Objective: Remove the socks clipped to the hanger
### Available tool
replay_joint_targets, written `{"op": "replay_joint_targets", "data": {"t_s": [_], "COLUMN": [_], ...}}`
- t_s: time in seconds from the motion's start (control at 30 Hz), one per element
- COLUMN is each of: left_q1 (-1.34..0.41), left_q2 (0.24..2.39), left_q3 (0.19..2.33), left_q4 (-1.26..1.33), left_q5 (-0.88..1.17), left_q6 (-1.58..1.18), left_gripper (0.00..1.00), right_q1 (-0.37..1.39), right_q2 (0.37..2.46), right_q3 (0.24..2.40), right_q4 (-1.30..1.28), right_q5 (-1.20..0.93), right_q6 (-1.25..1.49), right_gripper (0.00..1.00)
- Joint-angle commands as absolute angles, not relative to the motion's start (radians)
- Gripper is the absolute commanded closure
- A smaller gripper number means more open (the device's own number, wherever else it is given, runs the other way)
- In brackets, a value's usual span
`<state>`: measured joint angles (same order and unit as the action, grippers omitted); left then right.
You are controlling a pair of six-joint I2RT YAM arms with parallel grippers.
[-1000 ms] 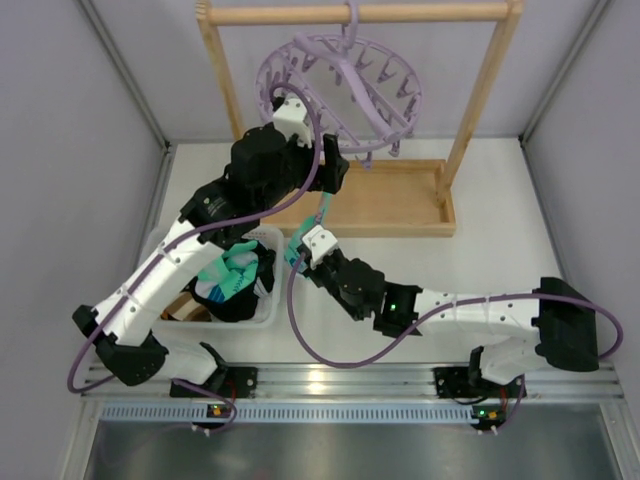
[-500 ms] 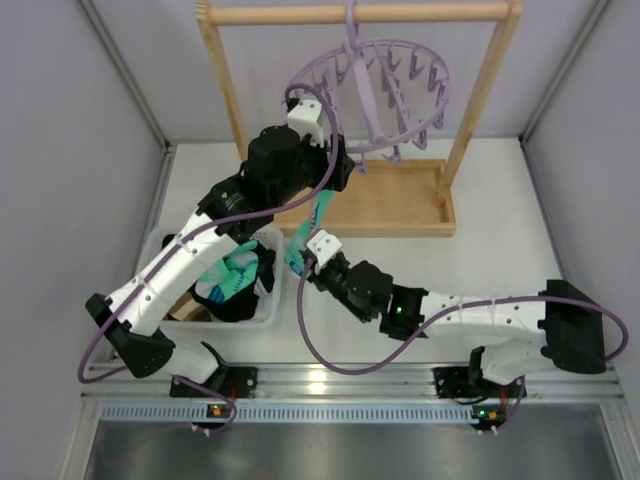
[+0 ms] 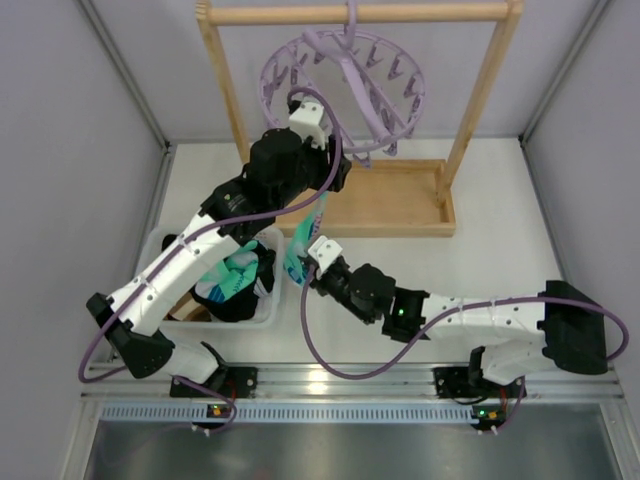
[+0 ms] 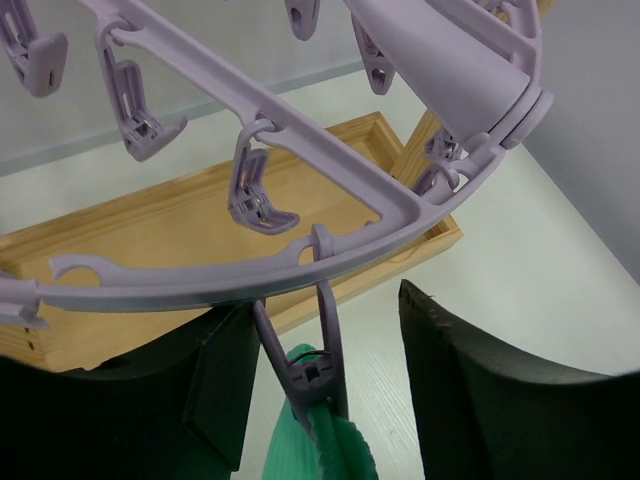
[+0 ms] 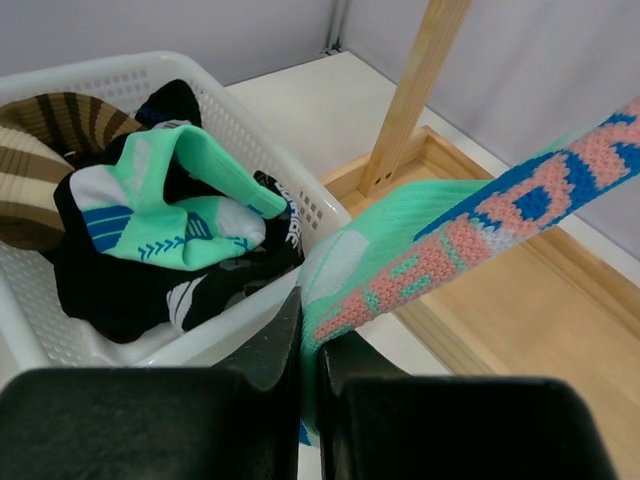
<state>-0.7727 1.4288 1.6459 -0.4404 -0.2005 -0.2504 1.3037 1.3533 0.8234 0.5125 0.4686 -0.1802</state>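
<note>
The lavender hanger (image 3: 340,85) hangs from the wooden rack's top bar. One of its clip pegs (image 4: 312,372) bites the top of a mint-teal sock (image 4: 325,450). My left gripper (image 4: 322,305) straddles that peg with its jaws apart: the left pad lies close against it and the right pad stands clear. The sock (image 3: 305,232) stretches down to my right gripper (image 3: 300,262). In the right wrist view, that gripper (image 5: 312,340) is shut on the sock's lower end (image 5: 450,230), which has pink and blue marks.
A white basket (image 3: 160,245) at the left holds several loose socks (image 5: 170,210) in mint, black and brown stripes. The wooden rack (image 3: 395,212) stands behind, with its base tray and upright posts (image 5: 415,90). Grey walls close in both sides.
The hanger swung right and has come back left. My left gripper's jaws have narrowed around the clip peg. My right gripper barely moved, still holding the sock.
</note>
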Motion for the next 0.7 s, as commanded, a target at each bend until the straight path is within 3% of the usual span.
{"op": "replay_joint_targets", "data": {"t_s": [0.0,0.07,0.23,0.37,0.47,0.57,0.63,0.67], "left_q1": [-0.767,-0.767,-0.767,-0.767,-0.767,-0.767,-0.767,-0.767], "left_q2": [1.397,1.397,1.410,1.422,1.428,1.425,1.422,1.411], "left_q3": [1.641,1.638,1.643,1.647,1.649,1.648,1.640,1.635], "left_q4": [-0.330,-0.327,-0.318,-0.318,-0.319,-0.319,-0.318,-0.321], "left_q5": [-0.206,-0.202,-0.201,-0.204,-0.204,-0.207,-0.207,-0.206], "left_q6": [-0.229,-0.233,-0.239,-0.242,-0.242,-0.241,-0.238,-0.236], "left_gripper": [0.41,0.51,0.62,0.88,0.96,0.97,0.86,0.75], "right_q1": [1.307,1.308,1.308,1.308,1.308,1.308,1.302,1.299], "right_q2": [1.316,1.312,1.305,1.304,1.295,1.266,1.247,1.224], "right_q3": [0.810,0.808,0.807,0.799,0.778,0.732,0.701,0.692], "right_q4": [0.551,0.551,0.543,0.538,0.543,0.561,0.554,0.549], "right_q5": [0.405,0.405,0.400,0.402,0.410,0.420,0.439,0.445], "right_q6": [-0.173,-0.173,-0.176,-0.173,-0.167,-0.150,-0.140,-0.134], "right_gripper": [1.00,1.00,1.00,1.00,1.00,1.00,1.00,1.00]}}
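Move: Between the left hand's open fingers sits the last clip, about 1 cm ahead and 1 cm to the left, level with the fingertips, with the green sock's end in its jaws; the hanger ring's middle is some 12 cm ahead, 2 cm right and 6 cm up. For the right hand, already pinching the sock lower down, that clip is roughly 14 cm ahead, 7 cm right and 13 cm up; the basket lies about 5 cm ahead, 20 cm left and 18 cm below. Squeezing the clip between its fingers, the left hand closes to about half its former opening and otherwise stays nearly in place, easing up by less than 1 cm. The right hand keeps its shut pinch on the green sock, hovers at first, then drops about 3 cm, drifting some 1.5 cm right and 1 cm back, drawing the sock down and away from the clip. ##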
